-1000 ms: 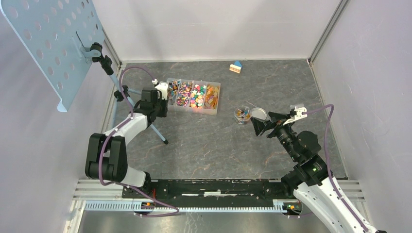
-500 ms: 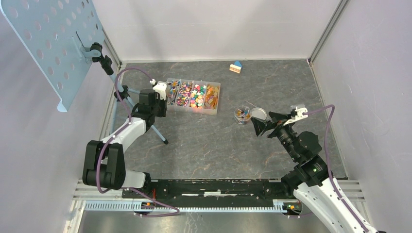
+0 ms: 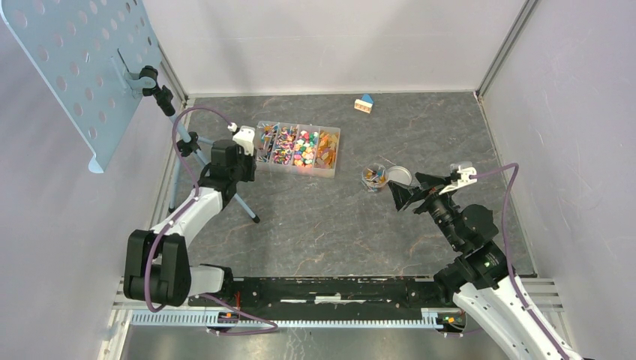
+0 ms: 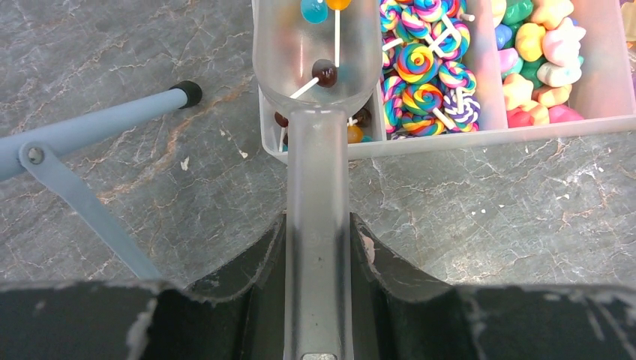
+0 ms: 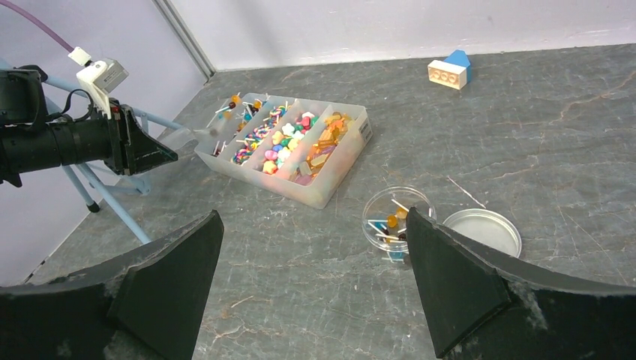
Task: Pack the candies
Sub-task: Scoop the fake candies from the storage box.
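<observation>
The candies fill a clear divided tray; close up I see swirl lollipops and star-shaped sweets. My left gripper is shut on the handle of a clear plastic scoop. The scoop's bowl hangs over the tray's left end compartment and holds a brown, a blue and an orange lollipop. My right gripper stands open above the floor, just short of a small clear jar with a few lollipops in it. From above, the right gripper is right of the jar.
The jar's round lid lies beside it on the right. A blue-roofed toy house stands at the back. A blue tripod leg runs close to the left of the scoop, under a perforated panel.
My left gripper has risen a little with the scoop. The right arm has barely moved.
</observation>
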You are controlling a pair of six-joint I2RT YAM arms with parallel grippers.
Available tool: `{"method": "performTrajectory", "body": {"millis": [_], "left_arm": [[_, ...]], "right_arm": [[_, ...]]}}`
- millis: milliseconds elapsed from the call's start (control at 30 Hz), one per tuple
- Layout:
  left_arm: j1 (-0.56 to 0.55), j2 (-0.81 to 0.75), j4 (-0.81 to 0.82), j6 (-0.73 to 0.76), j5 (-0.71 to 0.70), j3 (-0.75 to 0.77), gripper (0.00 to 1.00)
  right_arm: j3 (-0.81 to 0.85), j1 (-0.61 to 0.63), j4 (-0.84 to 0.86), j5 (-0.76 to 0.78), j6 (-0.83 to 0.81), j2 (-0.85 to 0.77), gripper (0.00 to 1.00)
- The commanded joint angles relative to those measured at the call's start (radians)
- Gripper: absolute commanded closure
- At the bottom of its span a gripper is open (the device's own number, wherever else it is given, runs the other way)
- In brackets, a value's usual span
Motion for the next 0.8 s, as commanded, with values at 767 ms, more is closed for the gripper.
{"method": "performTrajectory", "body": {"millis": [767], "left_arm": [[-0.035,-0.285,0.003,0.043,-0.004,-0.011,0.98]], "right_arm": [[0.044,-0.004,-0.030,-0.006,0.013,-0.053,0.02]]}}
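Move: The clear scoop in my left hand is to go to the round storage box, about 33 cm to my left hand's right, 2 cm ahead and 10 cm below. The tray compartment of ball lollipops lies some 14 cm straight ahead and 10 cm down, with the swirl lollipops' compartment 6 cm to its right. The silver lid sits 7 cm right of the storage box. From my right hand, that box is roughly 14 cm ahead, 3 cm left and 24 cm below. Keeping my grip on the scoop's handle, I ease my left hand back a little at first. Then I raise it faster, about 5 cm in all and 2 cm back towards my base, tipping the fingers up some 10 degrees so the scoop's bowl comes up level over the ball-lollipop compartment. ##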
